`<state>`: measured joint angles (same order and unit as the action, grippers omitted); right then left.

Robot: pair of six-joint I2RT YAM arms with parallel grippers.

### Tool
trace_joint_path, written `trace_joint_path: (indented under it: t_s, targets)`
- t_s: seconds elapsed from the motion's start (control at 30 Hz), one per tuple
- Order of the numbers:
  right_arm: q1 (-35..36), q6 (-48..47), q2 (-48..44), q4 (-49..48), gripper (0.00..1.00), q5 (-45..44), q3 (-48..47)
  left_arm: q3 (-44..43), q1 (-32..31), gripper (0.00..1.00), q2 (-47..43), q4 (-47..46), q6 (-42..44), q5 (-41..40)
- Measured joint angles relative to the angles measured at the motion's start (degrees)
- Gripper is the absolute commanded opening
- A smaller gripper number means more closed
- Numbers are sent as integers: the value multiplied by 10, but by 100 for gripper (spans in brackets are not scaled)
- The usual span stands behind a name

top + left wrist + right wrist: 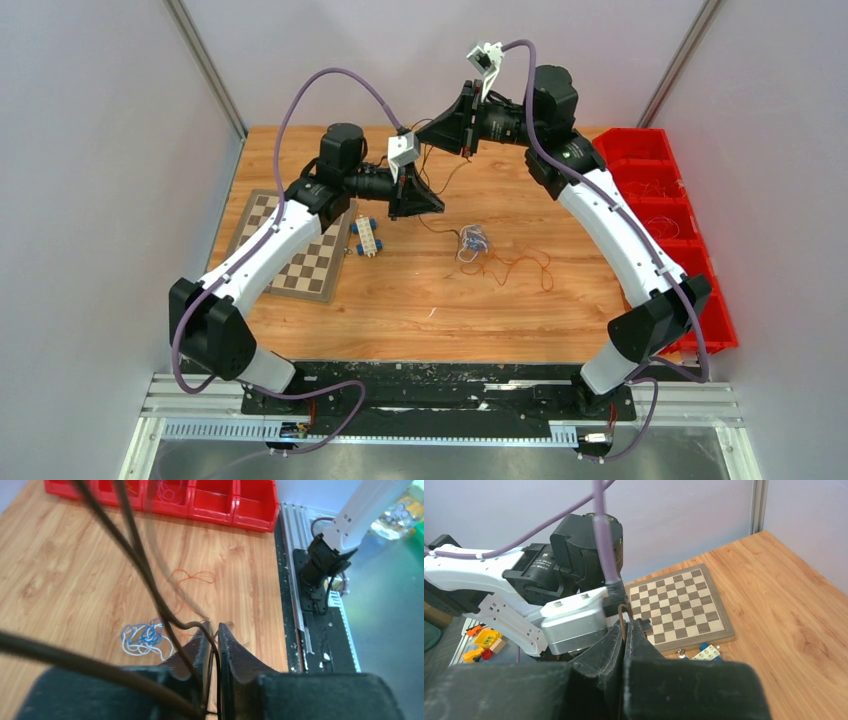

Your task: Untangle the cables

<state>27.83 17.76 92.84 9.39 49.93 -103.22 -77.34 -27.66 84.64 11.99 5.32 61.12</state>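
Observation:
A dark brown cable point(449, 180) is stretched in the air between my two grippers. My right gripper point(433, 129) is raised at the back and is shut on one end; the strand point(623, 614) pokes up from its tips point(625, 626). My left gripper point(436, 206) sits lower, its jaws closed to a thin slit on the same dark cable point(150, 582), which runs through between the pads point(214, 630). On the table lie a white and blue knot point(472, 241) point(144, 637) and a loose orange-red strand point(522, 268) point(192, 577).
A chessboard point(298, 248) point(680, 605) lies at the left, with a blue and white stud block point(365, 238) point(707, 652) beside it. Red bins point(662, 200) point(210, 502) holding thin wires line the right edge. Walls close in the table at the sides and back.

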Motion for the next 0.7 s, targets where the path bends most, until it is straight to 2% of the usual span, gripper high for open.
trace_joint_path:
  t_s: [0.03,0.07,0.27,0.43,0.7]
  targets:
    - [-2,2,0,-1,0,0,2,2,0,1,0,0,6,-7]
    - [-3,3,-1,-1,0,-1,5,3,0,0,0,-2,4,-13]
    - [-56,15,-33,-2,0,7,70,28,13,0,-33,-44,-37,-31]
    - [-108,15,-68,15,0,38,148,36,43,0,-62,-140,-133,-32]
    - [-61,12,-97,5,1,63,214,29,49,0,-45,-282,-336,-20]
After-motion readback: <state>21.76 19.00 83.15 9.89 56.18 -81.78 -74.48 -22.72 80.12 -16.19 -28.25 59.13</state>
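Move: The brown cable, hanging from the right gripper, already runs between the left hand's closing pads, practically at its hand point. That stretch lies about 13 cm below the right hand, 5 cm back and 5 cm to its right. From the left hand, the blue-white cable bundle is on the table some 28 cm below, 4 cm ahead and 6 cm right; the toy car is about 4 cm ahead and 14 cm left. The brown cable is pinched as the left fingers finish closing, then carried up about 9 cm, with slight drift left and the fingertips tipping up some 15 degrees. The right hand, still gripping it, sinks about 8 cm, swinging right and slightly forward, then back and a little left, rolling some 15 degrees, until both fingertips nearly meet. ##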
